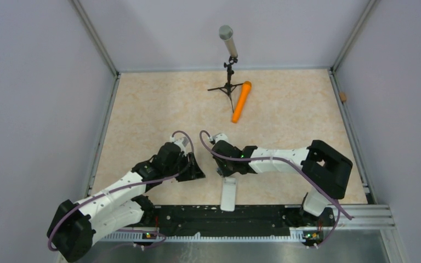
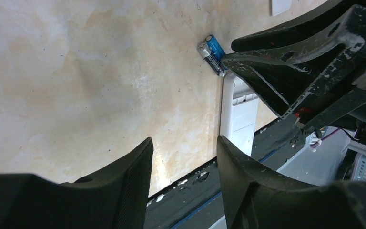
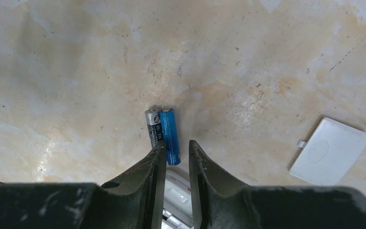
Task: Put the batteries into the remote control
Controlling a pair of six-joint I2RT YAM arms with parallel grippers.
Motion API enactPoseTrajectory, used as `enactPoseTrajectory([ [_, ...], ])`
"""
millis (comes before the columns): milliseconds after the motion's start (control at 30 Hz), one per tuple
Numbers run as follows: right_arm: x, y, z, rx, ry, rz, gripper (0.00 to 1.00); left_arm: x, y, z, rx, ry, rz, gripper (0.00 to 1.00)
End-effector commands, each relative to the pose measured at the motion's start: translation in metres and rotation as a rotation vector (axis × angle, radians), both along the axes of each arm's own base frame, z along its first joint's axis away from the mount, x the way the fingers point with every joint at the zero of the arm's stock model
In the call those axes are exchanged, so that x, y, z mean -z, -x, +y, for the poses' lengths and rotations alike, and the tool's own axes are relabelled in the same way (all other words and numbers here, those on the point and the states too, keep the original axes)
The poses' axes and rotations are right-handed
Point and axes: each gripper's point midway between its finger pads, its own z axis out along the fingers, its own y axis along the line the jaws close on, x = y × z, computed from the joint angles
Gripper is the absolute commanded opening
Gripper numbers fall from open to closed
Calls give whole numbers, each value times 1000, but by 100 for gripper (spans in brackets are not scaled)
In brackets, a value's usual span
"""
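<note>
The two batteries [image 3: 164,133] lie side by side on the table, one blue and one dark; the left wrist view shows the batteries [image 2: 212,50] too. My right gripper [image 3: 177,144] hangs just over their near ends, jaws narrowly open, nothing clamped. The blue battery's end lies in line with the gap. The white remote control [image 1: 228,193] lies near the front edge, back up; its open compartment end [image 3: 176,191] shows under my right fingers. My left gripper [image 2: 183,143] is open and empty, to the left of the remote [image 2: 238,119].
A loose white battery cover [image 3: 329,150] lies on the table beside the batteries. A long orange cylinder [image 1: 241,102] and a grey microphone [image 1: 226,37] on a black tripod stand at the back. The black base rail [image 1: 225,219] runs along the near edge.
</note>
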Motion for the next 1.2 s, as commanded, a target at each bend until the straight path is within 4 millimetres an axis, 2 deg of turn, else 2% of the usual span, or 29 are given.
enactPoseTrajectory([
  [0, -2, -7, 6, 0, -6, -12, 23, -4, -4, -3, 11, 23, -31, 53],
  [400, 15, 1, -5, -18, 64, 20, 19, -5, -5, -1, 1, 27, -35, 53],
  [633, 13, 4, -8, -42, 108, -17, 0, -7, -7, -3, -3, 59, -31, 54],
  [733, 3, -1, -7, -45, 103, -49, 0, -9, -8, -3, -4, 79, -23, 53],
  [933, -28, -15, -5, -55, 82, -142, 0, -12, -13, -1, -13, 90, -31, 54],
  [1167, -67, -11, -11, -105, 40, -186, 0, -26, -16, -11, 13, 169, -21, 53],
])
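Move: Just under the right hand's open fingers, its middle about 1 cm ahead and 1 cm below, lies the blue battery. The grey battery lies against it, about 1 cm to the left of the hand. The remote control's middle is some 10 cm back and 3 cm to the right; the battery cover is about 9 cm ahead and 9 cm right. From the left hand the blue battery is about 9 cm right, 1 cm ahead and 5 cm down. Sinking about 1 cm over the blue battery, the right hand settles there and closes its already narrow fingers, pinching the battery across its sides at the end nearer the remote. Keeping hold, it drifts right about 1.5 cm, then climbs a little over 2 cm, tilting some 10 degrees, away from the grey battery. ##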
